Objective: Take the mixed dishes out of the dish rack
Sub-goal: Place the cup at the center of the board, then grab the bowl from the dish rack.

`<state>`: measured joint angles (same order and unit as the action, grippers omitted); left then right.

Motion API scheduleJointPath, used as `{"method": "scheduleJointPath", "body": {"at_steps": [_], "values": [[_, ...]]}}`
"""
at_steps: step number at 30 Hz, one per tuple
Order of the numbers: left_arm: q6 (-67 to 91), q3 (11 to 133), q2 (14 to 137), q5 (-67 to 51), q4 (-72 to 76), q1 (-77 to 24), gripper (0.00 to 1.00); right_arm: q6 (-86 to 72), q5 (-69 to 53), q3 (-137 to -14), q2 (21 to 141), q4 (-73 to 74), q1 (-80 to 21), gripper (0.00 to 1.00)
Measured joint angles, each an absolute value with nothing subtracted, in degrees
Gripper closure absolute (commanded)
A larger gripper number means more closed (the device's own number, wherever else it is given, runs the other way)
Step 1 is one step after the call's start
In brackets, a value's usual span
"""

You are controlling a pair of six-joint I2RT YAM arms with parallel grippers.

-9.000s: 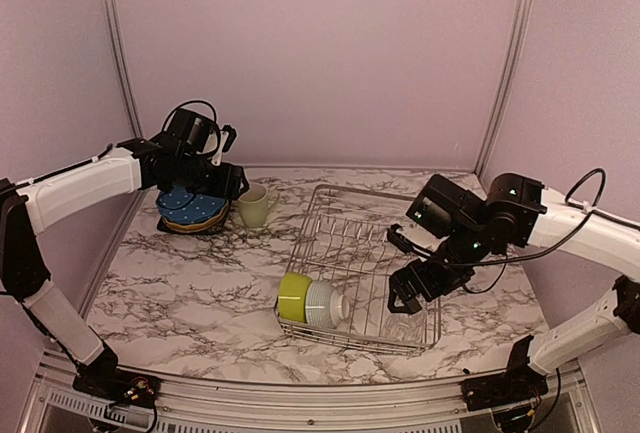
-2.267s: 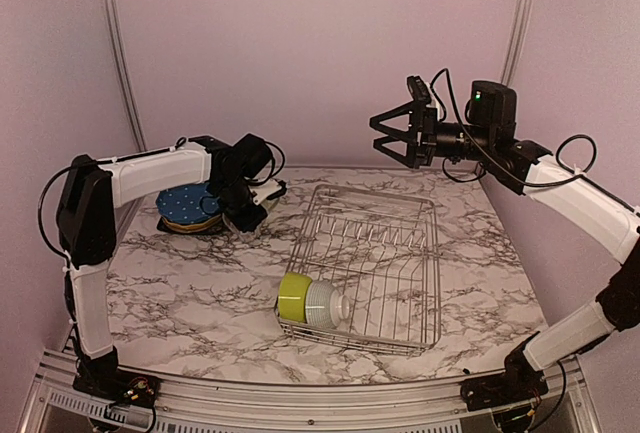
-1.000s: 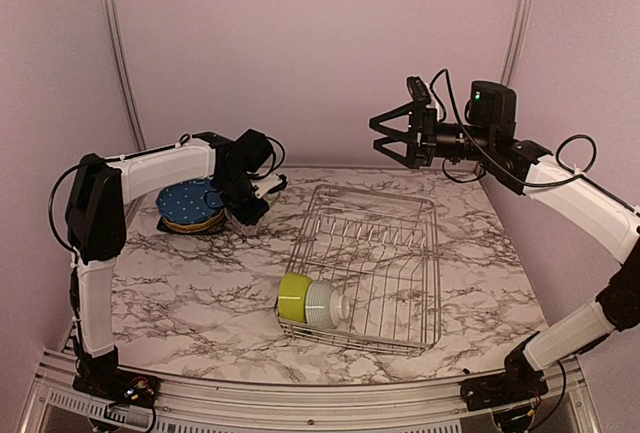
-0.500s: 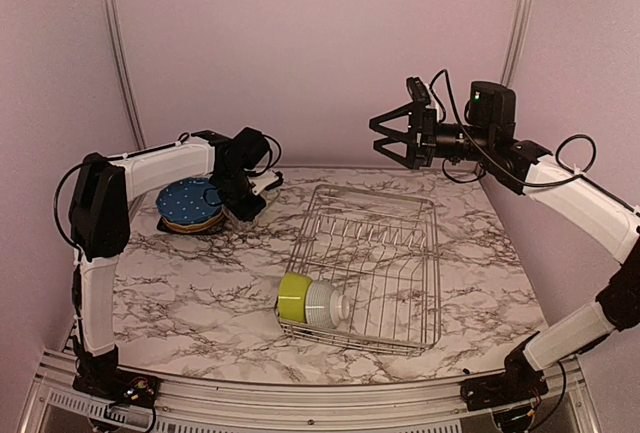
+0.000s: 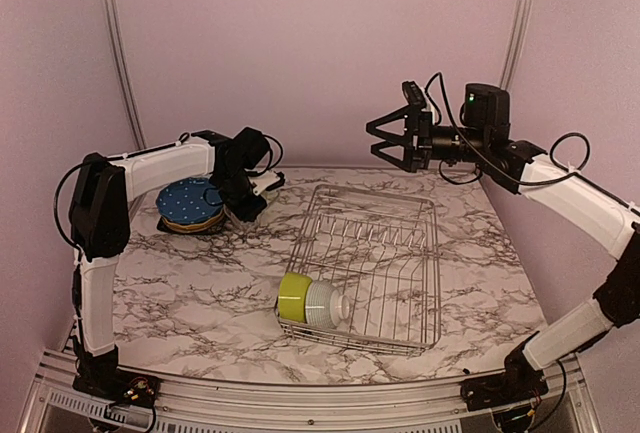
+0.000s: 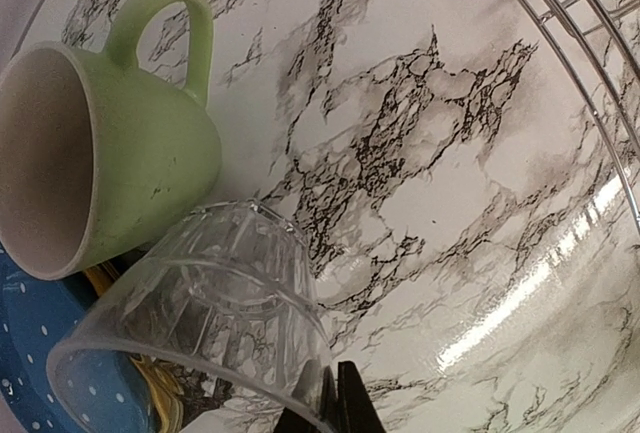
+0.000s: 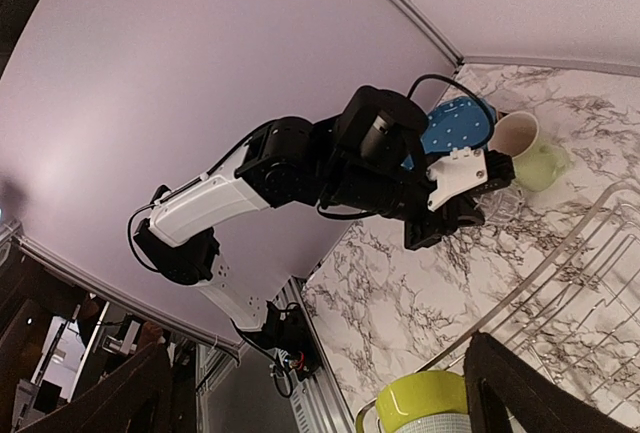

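My left gripper (image 6: 335, 405) is shut on the rim of the small clear glass (image 6: 200, 303), which stands on the marble. It is right beside the pale green mug (image 6: 135, 168) and the blue dotted plate (image 6: 25, 353). From above, that gripper (image 5: 250, 196) sits next to the plate stack (image 5: 187, 198), which has an orange plate (image 5: 192, 221) under the blue one. The dish rack (image 5: 380, 193) holds a lime-green bowl (image 5: 293, 295) and a white ribbed bowl (image 5: 323, 305) at its near left corner. My right gripper (image 5: 386, 140) is open and empty, raised high over the rack's far end.
The back wall and a metal corner post (image 5: 118, 48) stand close behind the plate stack. The right wrist view looks across at the left arm (image 7: 300, 168), the mug (image 7: 530, 151) and the lime-green bowl (image 7: 425, 401).
The left gripper has come down and closed on the glass. The right gripper has risen a long way and is still open.
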<state>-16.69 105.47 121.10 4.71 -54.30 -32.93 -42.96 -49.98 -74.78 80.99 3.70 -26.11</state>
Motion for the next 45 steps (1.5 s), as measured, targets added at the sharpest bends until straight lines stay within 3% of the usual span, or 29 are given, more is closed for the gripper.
{"method": "scheduleJointPath", "body": {"at_steps": [7, 15, 21, 26, 28, 29, 30, 38, 45], "values": [[-17.0, 105.4, 121.2, 4.4, -54.3, -32.9, 0.97, -43.0, -50.1, -74.9, 81.3, 3.7, -26.1, 0.02], [-16.9, 105.4, 123.0, 4.5, -54.3, -32.9, 0.82, -42.8, -50.0, -75.0, 81.4, 4.0, -26.1, 0.02], [-16.9, 105.4, 123.0, 4.5, -54.0, -33.0, 0.66, -42.8, -50.0, -75.0, 81.4, 4.1, -26.1, 0.02], [-15.8, 105.6, 122.9, 4.5, -54.0, -33.0, 0.36, -42.7, -50.0, -75.0, 81.4, 4.5, -26.1, 0.02], [-15.7, 105.6, 122.7, 4.6, -54.0, -33.0, 0.21, -42.3, -50.0, -75.0, 81.4, 5.0, -26.1, 0.02], [-15.6, 105.7, 122.3, 4.6, -54.0, -33.0, 0.07, -41.9, -49.9, -75.0, 81.4, 5.3, -26.1, 0.02], [-15.5, 105.7, 121.8, 4.6, -54.0, -33.0, 0.02, -41.6, -49.8, -75.0, 81.4, 5.6, -26.1, 0.02], [-14.0, 105.2, 113.3, 4.8, -53.0, -33.0, 0.01, -37.9, -47.9, -75.2, 81.3, 12.0, -26.1, 0.03], [-10.7, 96.0, 96.9, 6.1, -43.6, -33.0, 0.01, -33.6, -41.9, -77.7, 81.0, 23.3, -29.6, 0.04]]}}
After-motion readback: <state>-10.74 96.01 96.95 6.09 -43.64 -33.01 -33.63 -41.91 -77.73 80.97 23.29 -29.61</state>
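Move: The clear cup is already in the left fingers, which pinch its rim; its middle lies about 2 cm ahead, 2 cm left and 4 cm below the hand, just over its spot on the board. The green mug is some 8 cm beyond the cup, hardly to either side of it, and the plate stack 14 cm left of the cup and 4 cm farther out. From the right hand, the cup lies roughly 13 cm ahead, 29 cm left and 31 cm lower. Still pinching the cup's rim, the left hand sinks about 1.5 cm to set it on the board, opens its fingers wide and lets go. It then climbs straight off the cup, faster and faster, to some 16 cm above where it began, tipping the fingers up and outward by around 25 degrees near the end. Late on, the empty, open right hand lowers about 4.5 cm and rolls slightly. ##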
